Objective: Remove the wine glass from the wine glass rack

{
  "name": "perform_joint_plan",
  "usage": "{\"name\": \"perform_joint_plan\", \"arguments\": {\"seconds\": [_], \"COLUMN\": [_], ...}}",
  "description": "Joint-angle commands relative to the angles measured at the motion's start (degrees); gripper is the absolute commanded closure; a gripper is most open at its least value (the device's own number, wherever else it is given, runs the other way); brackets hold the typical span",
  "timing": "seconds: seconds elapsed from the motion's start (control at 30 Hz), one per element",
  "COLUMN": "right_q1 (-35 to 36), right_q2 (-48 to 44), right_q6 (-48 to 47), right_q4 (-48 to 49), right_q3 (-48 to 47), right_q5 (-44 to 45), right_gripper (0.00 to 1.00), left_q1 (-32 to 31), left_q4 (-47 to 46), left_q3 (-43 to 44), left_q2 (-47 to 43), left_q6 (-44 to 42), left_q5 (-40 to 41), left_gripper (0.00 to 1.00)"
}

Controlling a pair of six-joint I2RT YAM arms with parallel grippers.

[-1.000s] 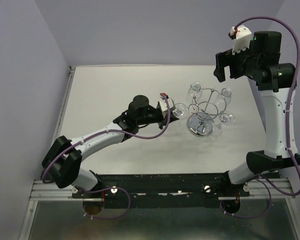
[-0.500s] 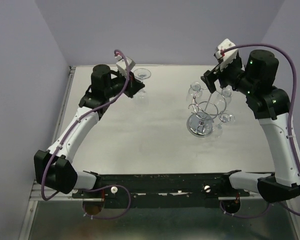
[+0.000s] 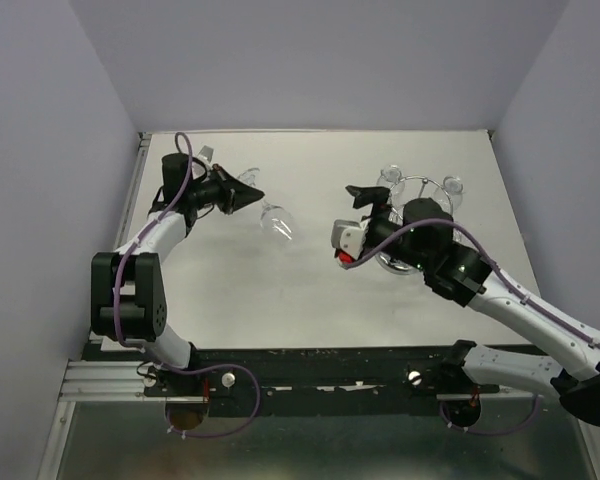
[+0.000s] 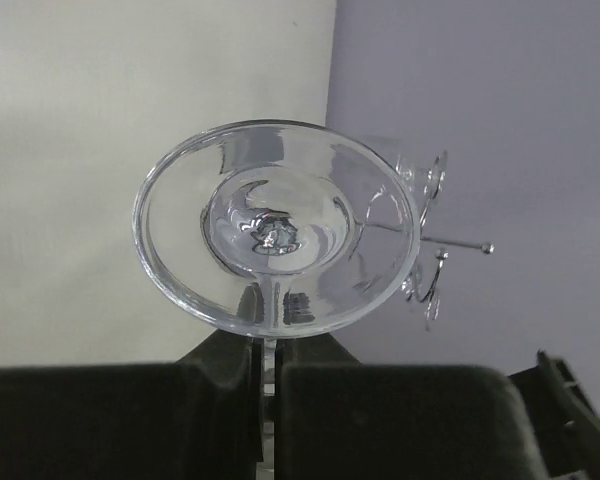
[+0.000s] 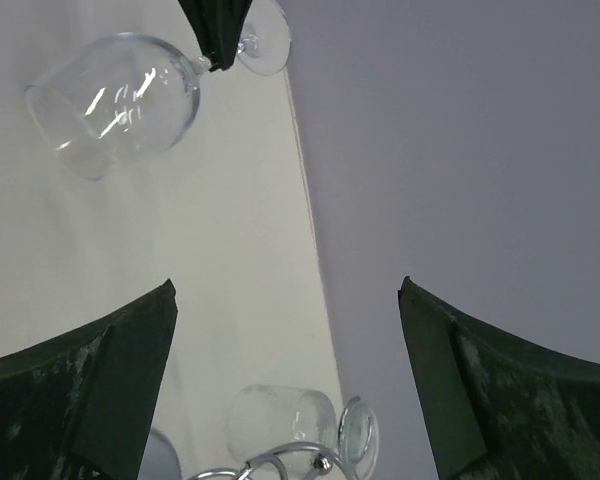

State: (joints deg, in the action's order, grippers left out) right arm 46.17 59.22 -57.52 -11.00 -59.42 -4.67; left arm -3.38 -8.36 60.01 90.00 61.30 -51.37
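My left gripper (image 3: pixel 250 197) is shut on the stem of a clear wine glass (image 3: pixel 277 219), held on its side above the table's left half, well clear of the rack. In the left wrist view the glass's round foot (image 4: pixel 275 235) faces the camera and the stem runs down between the gripper's (image 4: pixel 267 345) pressed-together fingers. The chrome wine glass rack (image 3: pixel 421 184) stands right of centre, partly covered by my right arm. My right gripper (image 3: pixel 370 199) hangs open at the rack's left side, holding nothing. Its view shows the held wine glass (image 5: pixel 115 100) and a glass (image 5: pixel 280 425) on the rack.
Other glasses hang on the rack's far side (image 3: pixel 390 178) (image 3: pixel 452 187). The table (image 3: pixel 310 290) is walled in by lilac panels at the back and sides. A metal rail (image 3: pixel 130 200) runs along the left edge.
The left arm carried the wine glass from the rack to the back left, then settled lower with the bowl pointing right. The right arm dropped from high at the back right to the rack.
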Motion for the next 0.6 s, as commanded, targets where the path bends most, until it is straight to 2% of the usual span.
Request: {"name": "perform_joint_plan", "arguments": {"seconds": [0.0,0.17,0.33,0.57], "right_q1": [5.5,10.77,11.66,11.83], "right_q2": [-2.0,1.15,7.74,12.58], "right_q6": [-10.58,-12.89,-10.16,-11.74], "right_q4": [7.92,10.39,15.74,17.42], "right_q3": [6.05,9.76,8.8,9.58], "right_q5": [0.28,0.97,2.12,-2.37], "right_gripper": [0.0,0.0,0.0,0.0], "left_q1": [6.0,8.12,8.12,8.21], "left_q4": [-0.1,6.41,12.84,18.29], "left_q3": [-4.19,-9.38,-10.26,-8.94], "left_q2": [-0.53,-0.7,-2.37,-3.33], "left_q6": [18.94,24.92,24.31,22.37], "left_q5": [-5.14,-5.23,-4.26,-3.47], "left_gripper": [1.0,1.0,1.0,1.0]}}
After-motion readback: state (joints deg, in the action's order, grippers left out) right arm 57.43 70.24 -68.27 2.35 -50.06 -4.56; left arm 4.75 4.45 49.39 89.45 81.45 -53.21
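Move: The left hand already holds the wine glass by its stem, roughly level, foot forward-left and bowl about 7 cm back and 5 cm to the right of the fingers. The open right gripper is some 22 cm to that hand's right, 3 cm back and 8 cm higher. From the right hand the bowl lies about 17 cm left, 4 cm back and 8 cm below; the rack's middle is 13 cm right, 3 cm ahead and 15 cm down, its nearest hanging glass 9 cm right, 7 cm ahead and 10 cm down. Down and to the left the left hand carries the wine glass, then draws back, sinking some 7 cm in all; it keeps its stem grip while turning about 40 degrees, bringing the foot down and the mouth up. The right hand, wide open, follows down and left towards the bowl, about 9 cm down and 8 cm left, swinging slightly counter-clockwise, away from the rack, without touching the glass. ##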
